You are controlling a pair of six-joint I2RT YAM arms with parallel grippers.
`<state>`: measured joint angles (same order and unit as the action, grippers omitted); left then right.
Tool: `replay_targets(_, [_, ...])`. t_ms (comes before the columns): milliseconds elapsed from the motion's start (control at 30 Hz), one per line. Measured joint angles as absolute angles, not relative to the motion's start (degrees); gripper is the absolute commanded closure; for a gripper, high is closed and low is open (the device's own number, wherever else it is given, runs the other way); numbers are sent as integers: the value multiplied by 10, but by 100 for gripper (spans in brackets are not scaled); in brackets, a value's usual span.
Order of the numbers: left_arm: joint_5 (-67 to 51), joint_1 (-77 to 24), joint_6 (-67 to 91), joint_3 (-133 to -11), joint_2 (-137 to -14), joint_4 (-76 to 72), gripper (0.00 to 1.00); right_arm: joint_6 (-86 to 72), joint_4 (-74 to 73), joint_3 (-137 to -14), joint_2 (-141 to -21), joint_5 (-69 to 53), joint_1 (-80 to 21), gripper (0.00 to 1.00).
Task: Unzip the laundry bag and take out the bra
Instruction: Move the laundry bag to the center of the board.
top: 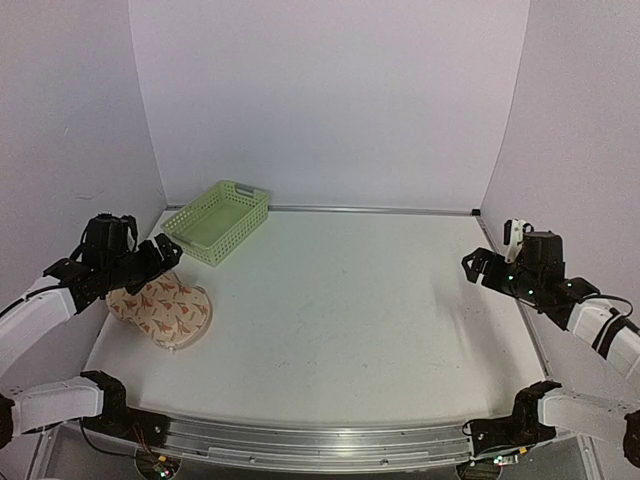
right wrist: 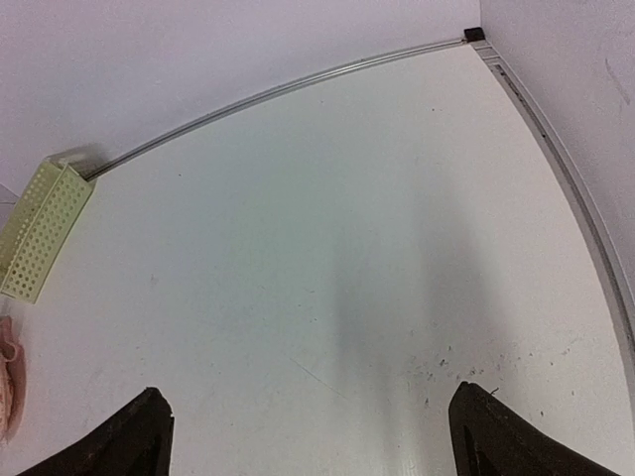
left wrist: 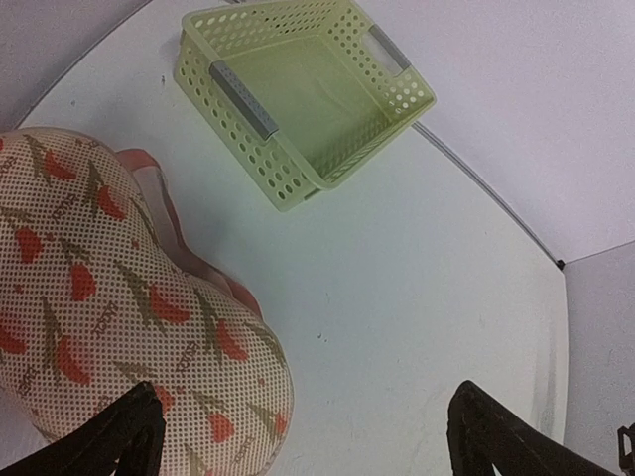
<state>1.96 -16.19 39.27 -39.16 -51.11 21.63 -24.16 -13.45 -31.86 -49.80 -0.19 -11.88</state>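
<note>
The laundry bag [top: 162, 310] lies flat at the table's left side, beige-pink mesh with orange-red and green motifs. In the left wrist view the laundry bag [left wrist: 99, 297] fills the lower left, with a pink trim along its upper edge; the bag looks shut. The bra is hidden. My left gripper [top: 168, 256] hovers open just above the bag's far end, and from its own camera the gripper [left wrist: 308, 441] has its left finger over the bag and its right finger over bare table. My right gripper [top: 478, 268] hangs open above the table's right side, holding nothing [right wrist: 313, 441].
A light green lattice basket [top: 218, 222] stands at the back left, just beyond the bag; the basket [left wrist: 298, 99] holds nothing. White walls close the table on three sides. A metal rail [top: 370, 209] runs along the back edge.
</note>
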Motion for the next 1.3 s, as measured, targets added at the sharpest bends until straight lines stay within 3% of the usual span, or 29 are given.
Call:
replay_targets(733, [114,-162,670,-403,-507,428,3,-246,-149,-413,-549,-73,-123,2])
replay_targets(1300, [142,-162,710,-358,-589,435,3,-234,-147,-416,-575,-99,-126,2])
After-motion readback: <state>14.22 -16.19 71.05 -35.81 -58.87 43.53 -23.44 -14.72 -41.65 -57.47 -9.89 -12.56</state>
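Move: The laundry bag lies about 6 cm to the left hand's left, level with it fore and aft, and some 17 cm below. The green basket is the bag's only close neighbour, about 17 cm ahead of the left hand, 2 cm to its right and 16 cm down. From the right hand, the bag is far across the board, roughly 53 cm to the left, about level fore and aft and 15 cm down. Down, back and to its left, the left hand drops about 11 cm towards the near side of the laundry bag, swinging back-left first and then sinking almost straight. Its wrist turns some 30 degrees counter-clockwise while the open fingers tip steeply down. The right hand, open and empty, rises about 5 cm, eases part-way down again and drifts left over bare board. ##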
